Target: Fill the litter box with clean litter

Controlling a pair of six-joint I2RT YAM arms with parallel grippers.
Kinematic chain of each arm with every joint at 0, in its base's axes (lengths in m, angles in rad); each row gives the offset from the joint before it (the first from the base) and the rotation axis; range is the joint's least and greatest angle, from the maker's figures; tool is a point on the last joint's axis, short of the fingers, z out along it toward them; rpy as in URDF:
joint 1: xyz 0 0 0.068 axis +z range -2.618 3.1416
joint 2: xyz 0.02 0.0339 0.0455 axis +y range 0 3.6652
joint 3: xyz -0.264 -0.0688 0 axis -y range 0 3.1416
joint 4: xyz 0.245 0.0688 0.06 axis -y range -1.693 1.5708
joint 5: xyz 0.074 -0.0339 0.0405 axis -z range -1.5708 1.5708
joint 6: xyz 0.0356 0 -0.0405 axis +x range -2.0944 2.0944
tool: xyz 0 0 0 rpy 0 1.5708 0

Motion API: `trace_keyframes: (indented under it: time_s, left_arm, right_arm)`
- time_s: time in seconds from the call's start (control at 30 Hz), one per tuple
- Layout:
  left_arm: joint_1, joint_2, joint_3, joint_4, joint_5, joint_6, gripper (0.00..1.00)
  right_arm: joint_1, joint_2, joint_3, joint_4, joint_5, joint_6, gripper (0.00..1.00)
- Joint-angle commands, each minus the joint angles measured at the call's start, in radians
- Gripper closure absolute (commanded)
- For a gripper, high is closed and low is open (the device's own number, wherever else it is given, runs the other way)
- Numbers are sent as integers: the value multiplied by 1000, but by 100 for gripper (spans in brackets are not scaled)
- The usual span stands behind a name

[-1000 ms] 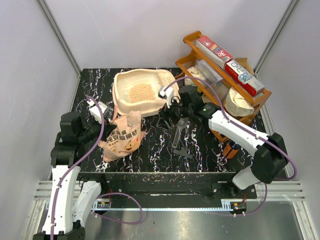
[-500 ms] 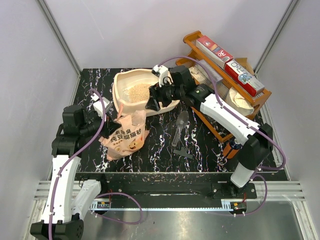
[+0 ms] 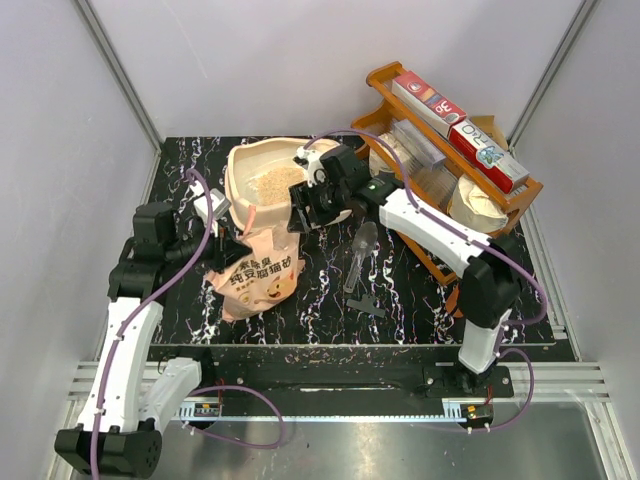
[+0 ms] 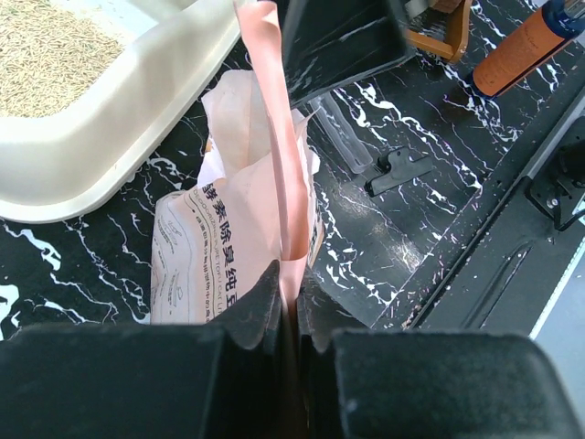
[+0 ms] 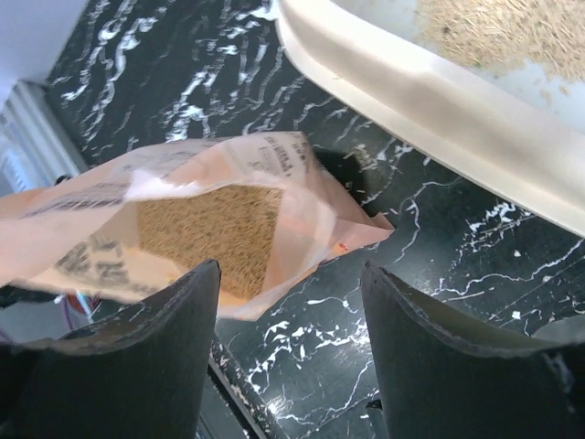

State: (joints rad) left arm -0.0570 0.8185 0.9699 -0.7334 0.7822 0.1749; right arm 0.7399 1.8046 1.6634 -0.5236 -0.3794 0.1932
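The cream-beige litter box (image 3: 243, 205) stands at the back left with a pile of pale tan clean litter (image 3: 275, 181) inside; both show in the left wrist view (image 4: 101, 137) (image 4: 46, 50) and in the right wrist view (image 5: 439, 91) (image 5: 512, 27). My left gripper (image 3: 228, 247) is shut on an edge of the pink-orange litter bag (image 3: 262, 272), which stands open on the table (image 4: 279, 183). My right gripper (image 3: 305, 212) is open and empty, above the bag's open mouth (image 5: 210, 233), where tan granules show inside.
A brown wooden rack (image 3: 455, 150) with boxes stands at the back right. A clear scoop with a black clip (image 3: 358, 262) lies on the black marbled table (image 3: 420, 310). An orange-brown bottle (image 4: 521, 50) stands near the rack.
My right gripper has swung left from beside the box's right end to over the bag's mouth. My left gripper has moved right and drawn the bag along.
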Motion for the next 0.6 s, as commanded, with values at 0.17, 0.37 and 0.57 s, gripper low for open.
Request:
trace_keyframes:
  time_s: [0.17, 0.37, 0.57]
  left_arm:
    - [-40, 18, 110, 216, 129, -5, 100]
    - [-56, 70, 184, 56, 120, 194, 100]
    - [-56, 71, 213, -15, 39, 323, 100]
  right_arm:
    - [19, 70, 50, -7, 77, 25, 67]
    - [18, -53, -27, 26, -45, -78, 100]
    - [12, -175, -109, 43, -202, -175, 100]
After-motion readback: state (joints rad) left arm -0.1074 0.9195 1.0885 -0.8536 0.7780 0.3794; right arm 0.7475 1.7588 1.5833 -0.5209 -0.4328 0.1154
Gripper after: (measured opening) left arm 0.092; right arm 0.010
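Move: The free edge of the litter bag's mouth is almost directly under the open right fingers, roughly 4 cm down and 1 cm ahead; the bag's body lies about 8 cm to that hand's left, 10 cm back and 12 cm below. From the right hand the litter box is centred some 10 cm ahead, 2 cm left and 17 cm down, and the clear scoop 8 cm back, 14 cm right and 20 cm below. From the left hand the free edge is about 4 cm ahead, 12 cm right and 5 cm lower. The bag's free mouth edge is pinched by the right hand, which sinks about 4 cm onto it, easing slightly forward, and shuts its wide-open fingers at the bottom. It then lifts and draws back about 3 cm each way, away from the litter box, still holding the edge. The left hand keeps its grip on the bag's top strip nearly in place, turning some 10 degrees, clockwise with its left side rising. ##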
